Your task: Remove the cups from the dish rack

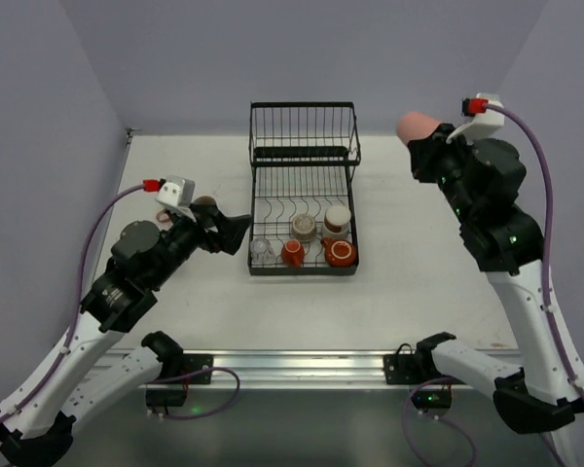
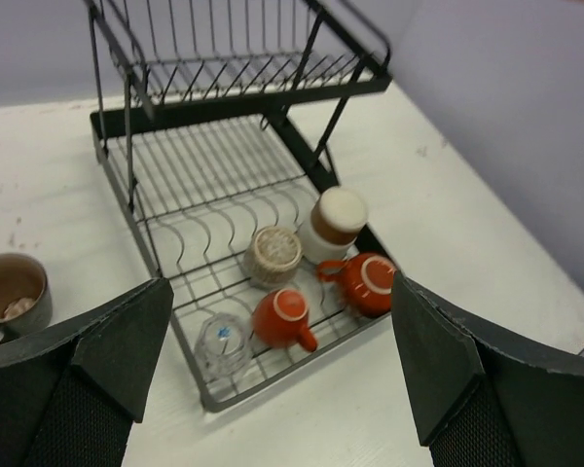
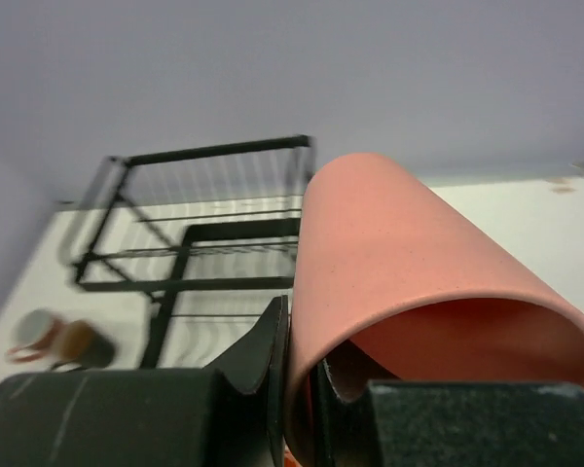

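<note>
The black wire dish rack (image 1: pixel 302 152) stands at the middle of the table. Its lower tray holds a clear glass (image 1: pixel 261 249), two orange-red cups (image 1: pixel 293 253) (image 1: pixel 340 253), a beige ribbed cup (image 1: pixel 303 228) and a brown-and-white cup (image 1: pixel 338 218), all upside down. My left gripper (image 1: pixel 236 232) hovers open just left of the tray's front corner, with nothing between its fingers (image 2: pixel 88 379). My right gripper (image 3: pixel 307 389) is raised right of the rack. It is shut on the wall of the tall pink tumbler (image 3: pixel 399 253), one finger inside and one outside.
A brown-grey cup (image 2: pixel 12 292) stands on the table left of the rack (image 2: pixel 204 107), with another cup (image 1: pixel 165 212) beside it, partly hidden by my left wrist. Purple walls close in the back and both sides.
</note>
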{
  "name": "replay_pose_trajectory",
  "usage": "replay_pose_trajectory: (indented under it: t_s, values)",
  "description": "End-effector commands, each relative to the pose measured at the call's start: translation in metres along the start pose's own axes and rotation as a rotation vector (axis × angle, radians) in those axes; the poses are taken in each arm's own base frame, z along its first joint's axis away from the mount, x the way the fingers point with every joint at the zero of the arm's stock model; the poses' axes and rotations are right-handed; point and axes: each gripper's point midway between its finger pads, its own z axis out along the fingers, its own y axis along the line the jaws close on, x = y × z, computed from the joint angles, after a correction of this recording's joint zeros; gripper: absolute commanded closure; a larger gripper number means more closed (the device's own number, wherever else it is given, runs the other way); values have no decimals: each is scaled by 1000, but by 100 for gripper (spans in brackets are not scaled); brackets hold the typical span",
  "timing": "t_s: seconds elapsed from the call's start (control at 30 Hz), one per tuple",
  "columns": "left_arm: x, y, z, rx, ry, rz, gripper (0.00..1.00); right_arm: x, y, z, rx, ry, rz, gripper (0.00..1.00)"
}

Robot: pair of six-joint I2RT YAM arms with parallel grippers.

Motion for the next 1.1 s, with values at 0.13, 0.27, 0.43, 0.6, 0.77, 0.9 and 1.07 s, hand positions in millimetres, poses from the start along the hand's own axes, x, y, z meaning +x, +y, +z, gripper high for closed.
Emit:
replay_pose_trajectory:
  t_s: [0.13, 0.27, 0.43, 0.6, 0.77, 0.9, 1.07]
  values:
    - [70, 33, 4, -80, 209, 141, 0, 91, -123, 61, 341, 453, -148, 100]
    - [88, 29, 9, -31, 250, 138, 0, 134, -144, 108, 339, 632, -171, 100]
    - [104, 29, 12, -16, 305, 135, 0, 198, -153, 153, 262, 813, -138, 100]
    - [110, 28, 14, -7, 330, 132, 0, 229, -157, 180, 230, 906, -115, 98]
    - [114, 33, 17, -18, 349, 129, 0, 259, -165, 195, 227, 979, -103, 96]
    - [116, 35, 19, -23, 355, 126, 0, 274, -172, 192, 252, 1035, -109, 94]
    - [117, 38, 20, -29, 363, 122, 0, 280, -178, 188, 283, 1058, -119, 93]
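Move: In the right hand, the pink cup is bound for the bare table right of the dish rack, roughly 20 cm ahead, 8 cm right and 38 cm below; the brown-and-white cup lies about 6 cm ahead, 6 cm left and 36 cm down. From the empty left hand, the glass cup is some 9 cm ahead, 4 cm right and 29 cm below, with the small red cup about 7 cm farther right and the speckled cup 14 cm ahead, 14 cm right. Swooping down about 34 cm and forward some 20 cm, with an early swing to the right, the right hand carries the pink cup to the table beside the rack, still pinched at its rim, tipping its fingers some 55 degrees downward. Meanwhile the open left hand sinks about 12 cm towards the glass cup, quickly and then slowing, its fingers tilting down. ##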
